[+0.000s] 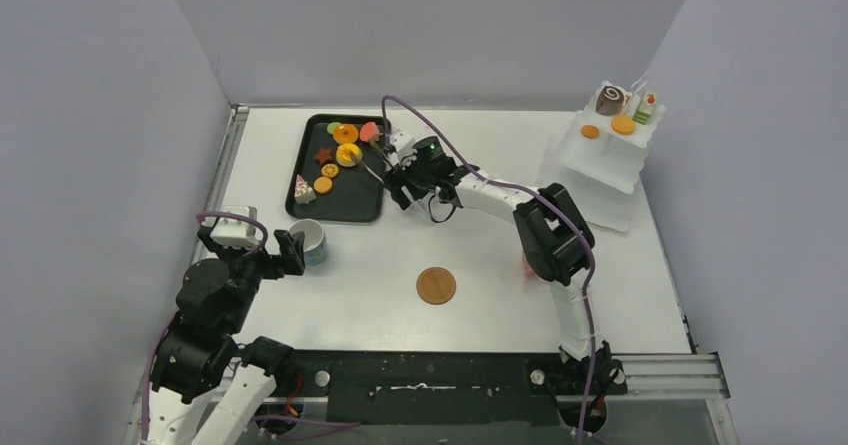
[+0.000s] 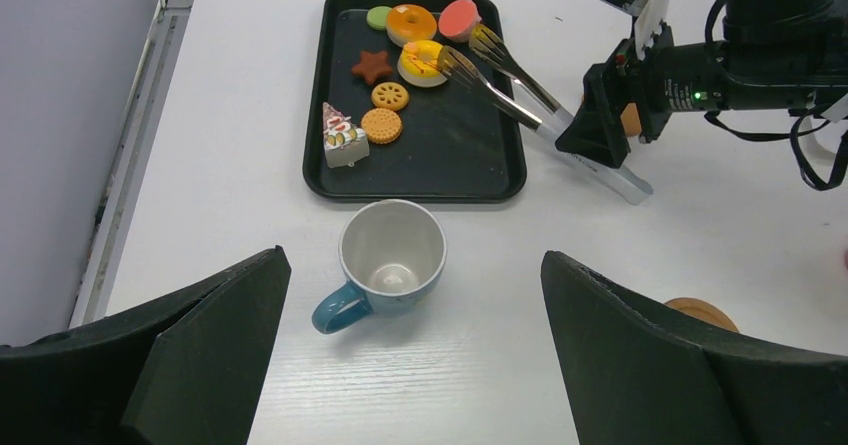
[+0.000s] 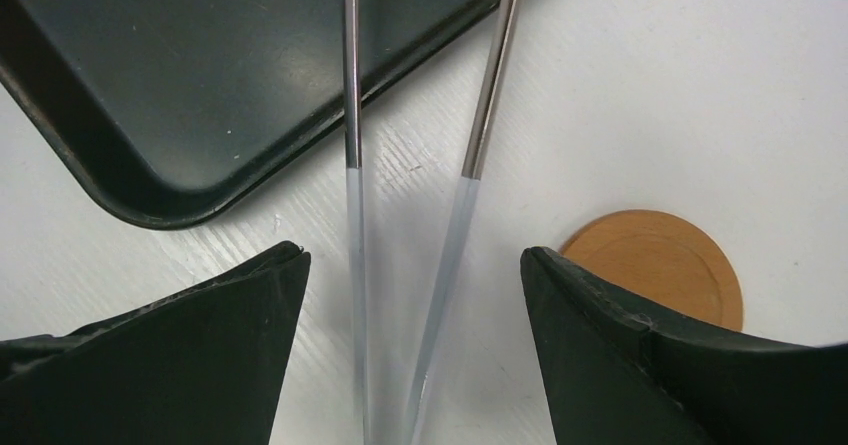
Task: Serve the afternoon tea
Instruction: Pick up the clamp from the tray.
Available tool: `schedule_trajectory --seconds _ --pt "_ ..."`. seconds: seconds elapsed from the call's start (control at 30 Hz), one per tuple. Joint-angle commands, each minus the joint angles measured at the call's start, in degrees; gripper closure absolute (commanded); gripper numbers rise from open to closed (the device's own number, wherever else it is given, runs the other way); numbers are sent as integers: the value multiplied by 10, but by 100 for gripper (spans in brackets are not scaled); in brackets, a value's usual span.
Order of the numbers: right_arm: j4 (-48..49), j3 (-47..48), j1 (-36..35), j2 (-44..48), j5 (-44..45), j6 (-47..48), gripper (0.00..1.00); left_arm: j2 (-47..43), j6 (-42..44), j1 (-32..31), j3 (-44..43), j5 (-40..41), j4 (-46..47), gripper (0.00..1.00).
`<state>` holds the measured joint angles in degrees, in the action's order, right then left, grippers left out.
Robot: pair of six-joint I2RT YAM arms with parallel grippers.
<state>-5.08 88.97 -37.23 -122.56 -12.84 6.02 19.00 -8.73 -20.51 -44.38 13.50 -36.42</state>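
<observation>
A blue cup (image 2: 392,255) stands upright and empty on the white table, in front of the black tray (image 2: 318,95). My left gripper (image 2: 412,255) hovers open just short of it, the cup lying between its tips in the view. The tray holds an orange donut (image 2: 411,23), a pink piece (image 2: 460,19), a green disc (image 2: 379,17), a yellow tart (image 2: 420,63), cookies (image 2: 381,125) and a cake slice (image 2: 340,137). My right gripper (image 3: 412,253) stands open around the metal tongs (image 3: 352,115), its fingers clear of both arms. One of the tongs' tips is at the yellow tart, the other by the pink piece.
A white tiered stand (image 1: 600,160) at the back right carries a chocolate swirl roll (image 1: 610,100), orange cookies (image 1: 623,124) and a cake slice (image 1: 646,107). A round brown coaster (image 1: 436,286) lies mid-table. Something pink (image 1: 527,265) peeks from behind the right arm's elbow.
</observation>
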Motion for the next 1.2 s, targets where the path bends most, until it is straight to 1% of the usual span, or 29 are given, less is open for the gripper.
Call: schedule_trajectory --seconds 0.0,0.13,0.33,0.43,0.5,0.6,0.77,0.9,1.03,1.17 --pt "59 5 -6 -23 -15 6 21 5 6 3 -3 2 25 3" --pt "67 19 -7 -46 0 4 24 3 6 3 -2 2 24 3" --pt "87 17 -7 -59 1 -6 33 11 7 1 -3 0 27 3" --pt "130 -14 -7 -47 -2 -15 43 11 7 1 -2 2 25 3" --pt "141 -25 -9 -36 4 -15 51 14 6 1 -3 2 25 2" --pt "129 -25 -9 -12 13 -12 56 22 5 1 -3 2 25 3" --pt "60 -1 -17 29 36 2 61 26 4 1 -3 0 28 3" --pt "-9 16 -41 57 87 14 62 31 -5 2 -4 3 26 3" --pt "-53 29 -52 84 102 2 63 65 -74 1 -23 39 4 3" --pt "-121 60 -60 110 111 -28 64 137 -130 3 -73 49 -47 3"
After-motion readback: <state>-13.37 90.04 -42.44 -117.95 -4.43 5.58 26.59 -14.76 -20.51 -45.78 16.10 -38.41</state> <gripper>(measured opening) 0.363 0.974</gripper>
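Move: The clamp's middle lies some 3 cm ahead of the right hand, 4 cm to its left and 4 cm lower; its clear handles run beneath the open fingers. The tray's middle is about 6 cm ahead and 17 cm left, with the yellow donut some 9 cm ahead and 15 cm left. The far wooden coaster sits about 3 cm ahead and 8 cm right. From the left hand, the clamp's middle is roughly 27 cm ahead, 18 cm right and 24 cm below. Straight down about 4.5 cm onto the clamp's clear handles goes the right hand, then it holds that height while its fingers close from wide to under half open, pinching both handles just behind the metal arms. Still squeezing, it rises nearly 7 cm, gathering speed and drawing back some 3 cm. The empty left hand, still wide open, dips about 2 cm late on. ##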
